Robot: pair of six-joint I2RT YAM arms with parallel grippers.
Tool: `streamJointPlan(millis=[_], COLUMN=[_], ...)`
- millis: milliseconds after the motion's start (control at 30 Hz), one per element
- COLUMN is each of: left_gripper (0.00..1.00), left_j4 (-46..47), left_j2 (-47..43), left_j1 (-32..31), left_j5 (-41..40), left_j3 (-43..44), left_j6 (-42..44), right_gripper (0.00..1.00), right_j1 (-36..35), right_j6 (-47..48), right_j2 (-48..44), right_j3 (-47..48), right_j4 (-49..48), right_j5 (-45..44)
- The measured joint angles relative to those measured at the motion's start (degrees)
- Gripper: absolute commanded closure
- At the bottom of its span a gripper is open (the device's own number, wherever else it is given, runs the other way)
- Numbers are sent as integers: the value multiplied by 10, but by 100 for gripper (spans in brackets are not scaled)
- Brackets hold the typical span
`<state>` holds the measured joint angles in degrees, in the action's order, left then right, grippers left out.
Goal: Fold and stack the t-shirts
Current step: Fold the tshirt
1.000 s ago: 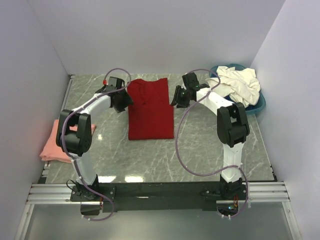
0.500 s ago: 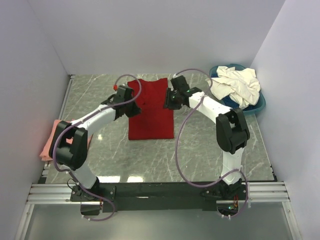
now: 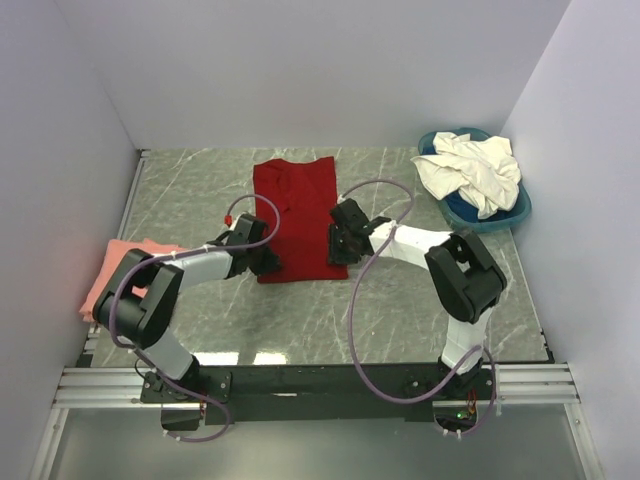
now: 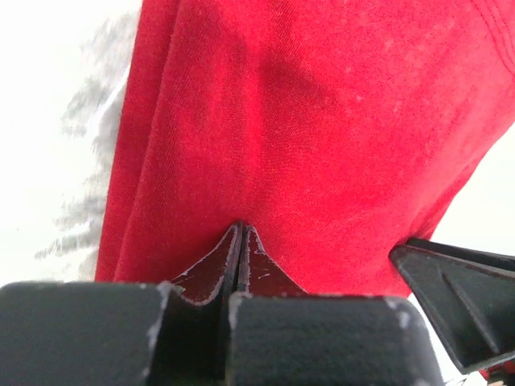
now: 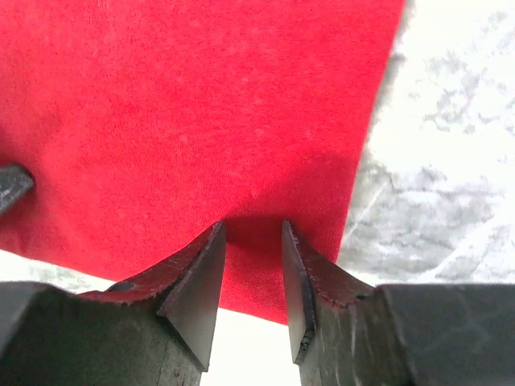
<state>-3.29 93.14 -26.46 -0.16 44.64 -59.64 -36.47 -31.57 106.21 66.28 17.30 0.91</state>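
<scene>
The deep red t-shirt [image 3: 300, 215] lies flat as a long folded strip in the middle of the table. My left gripper [image 3: 268, 262] is at its near left corner, shut, its tips [image 4: 241, 227] pinching the red cloth [image 4: 306, 121] where a crease runs up to them. My right gripper [image 3: 338, 250] is at the near right corner, open, with the red hem [image 5: 241, 121] between its fingers [image 5: 197, 269]. A salmon-pink t-shirt [image 3: 112, 280] lies folded at the left table edge. Cream-white t-shirts [image 3: 472, 168] are heaped at the back right.
The cream shirts sit in a round blue basin [image 3: 512, 212] against the right wall. White walls close in the table on the left, back and right. The other gripper's black finger [image 4: 459, 293] shows at the lower right of the left wrist view.
Both arms have come from the far end of the red shirt to its near hem. The left gripper has shut there; the right one stays open.
</scene>
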Motion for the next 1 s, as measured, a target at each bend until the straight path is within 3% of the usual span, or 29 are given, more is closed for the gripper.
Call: streamJointPlan(millis=[667,1000], left_gripper=[99,98], left_j4=[53,17], left_j2=[-95,-201], left_j1=[-95,-139], left_j5=[-34,-38], left_j3=[-117,-194], left_j6=[-48,-77], right_gripper=[59,59], right_j1=[-73,-85], right_j6=[-54,-82], right_j2=[-144,-260], right_j3=[-190,-303], right_j4=[-67,-71], right_j5=[-19,-16])
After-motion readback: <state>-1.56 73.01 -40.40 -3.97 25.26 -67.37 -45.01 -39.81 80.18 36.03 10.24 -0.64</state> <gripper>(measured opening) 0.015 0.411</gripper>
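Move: The folded red t-shirt lies under both my fingertips near its lower corners. Its middle is about 13 cm ahead and 6 cm right of my left hand, and about 12 cm ahead and 9 cm left of my right, level with the tips. From my left hand, the pink shirt stands some 32 cm left and 2 cm back, with the table's near edge roughly 26 cm straight back. With my left fingers shut and my right ones still half open, I keep both sets of tips pressing on the lower corners and drag the red t-shirt back towards me, level with the table: about 11 cm with the left, 12 with the right. I start slowly and speed up, and my right hand drifts some 3 cm to its right. ##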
